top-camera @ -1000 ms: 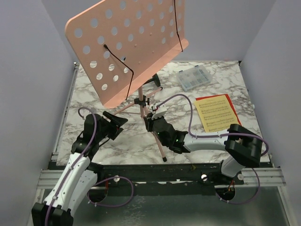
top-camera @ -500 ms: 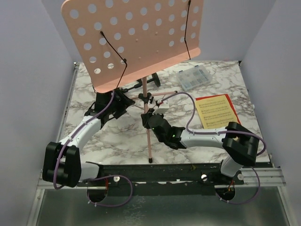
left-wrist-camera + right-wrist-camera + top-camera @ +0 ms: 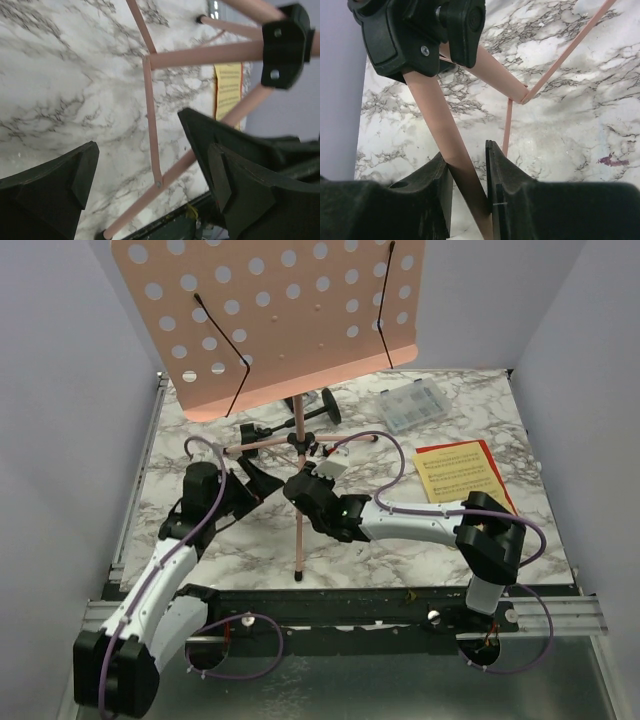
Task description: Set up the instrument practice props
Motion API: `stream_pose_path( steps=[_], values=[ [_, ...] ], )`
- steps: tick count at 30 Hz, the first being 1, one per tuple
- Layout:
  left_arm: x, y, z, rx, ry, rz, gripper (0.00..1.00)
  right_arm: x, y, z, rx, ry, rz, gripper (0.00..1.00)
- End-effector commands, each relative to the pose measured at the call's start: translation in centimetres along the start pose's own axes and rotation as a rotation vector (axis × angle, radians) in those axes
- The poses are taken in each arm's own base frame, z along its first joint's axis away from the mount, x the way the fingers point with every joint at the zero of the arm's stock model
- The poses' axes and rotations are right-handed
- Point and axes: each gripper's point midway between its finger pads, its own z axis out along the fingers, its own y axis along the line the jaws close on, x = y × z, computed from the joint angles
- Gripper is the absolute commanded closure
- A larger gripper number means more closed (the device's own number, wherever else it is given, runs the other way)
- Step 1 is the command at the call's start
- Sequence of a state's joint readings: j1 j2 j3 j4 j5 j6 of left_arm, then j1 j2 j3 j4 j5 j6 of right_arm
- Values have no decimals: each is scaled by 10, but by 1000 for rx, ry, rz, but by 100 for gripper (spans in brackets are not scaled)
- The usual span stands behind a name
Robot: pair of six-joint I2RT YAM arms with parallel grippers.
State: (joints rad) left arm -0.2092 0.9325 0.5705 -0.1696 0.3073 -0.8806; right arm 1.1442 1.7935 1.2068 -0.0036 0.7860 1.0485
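The pink perforated music stand [image 3: 270, 310] stands upright on its thin tripod legs in the middle of the marble table. My right gripper [image 3: 300, 492] is shut on the stand's front leg [image 3: 440, 115], just below the black collar [image 3: 415, 35]. My left gripper [image 3: 258, 478] hangs wide open to the left of the legs. A pink leg and thin brace [image 3: 152, 135] lie between its fingers [image 3: 60, 190], touching neither. Yellow and red sheet-music pages [image 3: 460, 477] lie flat at the right. The black microphone's round base [image 3: 328, 405] shows behind the pole.
A clear plastic compartment box [image 3: 415, 405] sits at the back right. The stand's front leg ends near the table's front edge [image 3: 298, 575]. Grey walls close in the left, right and back sides.
The stand's desk swung from tilted right to upright and faces more squarely. My left gripper opened wide and shifted only slightly. My right gripper shifted left along with the leg.
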Motion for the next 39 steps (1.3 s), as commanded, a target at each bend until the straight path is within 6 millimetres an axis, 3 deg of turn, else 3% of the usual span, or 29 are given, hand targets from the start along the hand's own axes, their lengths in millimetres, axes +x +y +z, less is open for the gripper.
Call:
stream_pose_path(
  steps=[1,5,9,16,23,33,36,39],
  values=[
    [54,-4,-31,143,161,-104,1,50,-59,1,193,124,69,100],
    [68,-16,-44,255,166,-39,4,47,-51,-4,175,147,102,100],
    [74,-27,-42,265,125,111,21,42,-44,-7,148,150,144,100],
    [107,-16,-15,171,132,328,36,31,-36,-13,127,135,183,100],
    [111,5,-5,112,87,321,62,26,-34,-20,90,142,190,99],
    [123,7,6,132,130,301,57,25,-24,-20,20,151,155,99],
    [125,10,10,114,146,307,65,19,-17,-21,-14,139,85,88],
    [126,18,12,81,147,297,66,5,-22,-23,-66,90,9,61]
  ],
)
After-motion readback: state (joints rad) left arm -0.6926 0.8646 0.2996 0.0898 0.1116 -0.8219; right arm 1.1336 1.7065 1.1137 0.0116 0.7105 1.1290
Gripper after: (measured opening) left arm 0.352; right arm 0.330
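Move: The near leg of the pink tripod stand, at the spot below its brace joint, lies about 8 cm back, 7 cm to the right and 6 cm below the open left hand. The black hub is some 8 cm ahead, 8 cm right and 3 cm above that hand; the leg's foot is about 19 cm back, 7 cm right and 15 cm below. The right hand already holds the leg's upper part; the same spot is roughly 9 cm back and 5 cm below it, straight in line. Backwards first, then swinging right and down, the left hand travels about 10 cm back and 8 right, turning some 20 degrees clockwise, and sinks about 6 cm to the near leg. Its fingers close from wide open to about a third, pinching the leg just below the brace joint. The right hand keeps its hold higher up, easing a centimetre or so back and right. ##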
